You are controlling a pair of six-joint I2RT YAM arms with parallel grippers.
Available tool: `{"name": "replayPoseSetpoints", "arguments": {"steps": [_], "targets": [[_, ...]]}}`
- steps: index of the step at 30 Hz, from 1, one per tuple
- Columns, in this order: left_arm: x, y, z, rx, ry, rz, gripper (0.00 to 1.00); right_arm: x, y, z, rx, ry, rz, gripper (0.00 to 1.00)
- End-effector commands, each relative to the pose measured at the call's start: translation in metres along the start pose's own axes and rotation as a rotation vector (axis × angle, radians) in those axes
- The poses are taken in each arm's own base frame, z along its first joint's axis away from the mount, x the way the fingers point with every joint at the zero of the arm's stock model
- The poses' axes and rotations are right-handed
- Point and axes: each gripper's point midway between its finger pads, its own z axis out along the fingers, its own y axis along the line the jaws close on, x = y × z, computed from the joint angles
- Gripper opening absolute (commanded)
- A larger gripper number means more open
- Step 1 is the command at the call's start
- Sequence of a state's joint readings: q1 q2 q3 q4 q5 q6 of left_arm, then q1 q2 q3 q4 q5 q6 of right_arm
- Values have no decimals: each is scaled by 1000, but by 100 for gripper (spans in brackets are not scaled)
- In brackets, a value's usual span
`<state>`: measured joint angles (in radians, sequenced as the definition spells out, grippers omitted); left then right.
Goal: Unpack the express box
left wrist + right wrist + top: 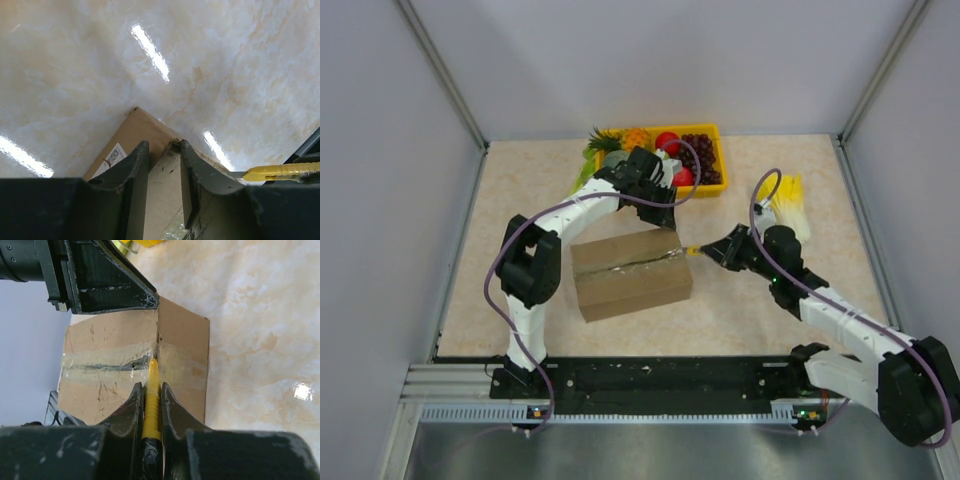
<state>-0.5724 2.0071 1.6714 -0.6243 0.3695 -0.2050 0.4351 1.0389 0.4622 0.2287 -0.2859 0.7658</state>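
Observation:
The express box (pixel 630 272), a brown carton with clear tape along its top seam, lies mid-table. In the left wrist view its white label (pixel 115 156) shows on the far side face. My left gripper (pixel 660 218) is down on the box's far right top corner (pixel 172 146), one finger (pixel 135 172) on each side, pinching the cardboard (pixel 164 145). My right gripper (pixel 718 250) is shut on a yellow utility knife (pixel 152 390). The knife's tip rests at the right end of the taped seam (pixel 125 362). The knife (pixel 280 172) also shows in the left wrist view.
A yellow tray (pixel 718 140) of fruit stands at the back of the table, just behind the left arm. A yellow and white bundle (pixel 790 205) lies to the right, behind the right arm. White walls close in both sides. The black rail (pixel 650 378) runs along the near edge.

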Motion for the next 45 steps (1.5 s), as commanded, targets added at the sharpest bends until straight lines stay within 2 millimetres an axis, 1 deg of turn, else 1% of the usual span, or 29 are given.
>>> {"name": "replayPoseSetpoints", "arguments": {"steps": [1, 11, 19, 25, 31, 35, 38, 45], "targets": [[80, 81, 24, -308, 268, -37, 32, 43, 0, -17, -56, 180, -35, 0], [77, 82, 23, -313, 263, -31, 32, 58, -7, -25, -49, 223, -45, 0], [76, 84, 22, -327, 259, -26, 31, 66, -2, -30, -68, 272, -18, 0], [73, 83, 20, -329, 252, -20, 31, 74, 6, -37, -96, 325, 15, 0], [72, 85, 20, -338, 248, -18, 31, 85, 1, -46, -60, 383, 57, 0], [71, 85, 19, -341, 243, -15, 30, 88, 0, -50, -51, 396, 74, 0], [70, 85, 19, -342, 238, -14, 30, 91, -5, -53, -26, 405, 97, 0], [70, 84, 19, -338, 236, -13, 30, 90, -6, -58, -11, 403, 114, 0]]}}
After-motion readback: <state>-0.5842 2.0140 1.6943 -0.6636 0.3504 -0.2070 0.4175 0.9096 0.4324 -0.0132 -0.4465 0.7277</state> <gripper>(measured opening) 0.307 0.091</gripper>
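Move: The knife I grip in my right hand meets the right end of the box's tape seam, about 5 cm to that hand's left, 2 cm ahead and 3 cm lower; the box's far right corner is about 8 cm left and 5 cm ahead of it. My left hand already has that corner between its fingers, 1 cm below their middle; from this hand the seam end lies about 5 cm back and 3 cm to the right. I draw my right hand back about 5 cm, slowly at first and then faster, sinking some 2 cm near the end, with the blade pulled from the seam end along the box's right-hand top edge towards me. The wrist swings slightly counter-clockwise and finally tips down, my grip on the knife unchanged. My left hand stays put, squeezing a little more firmly on the corner. ##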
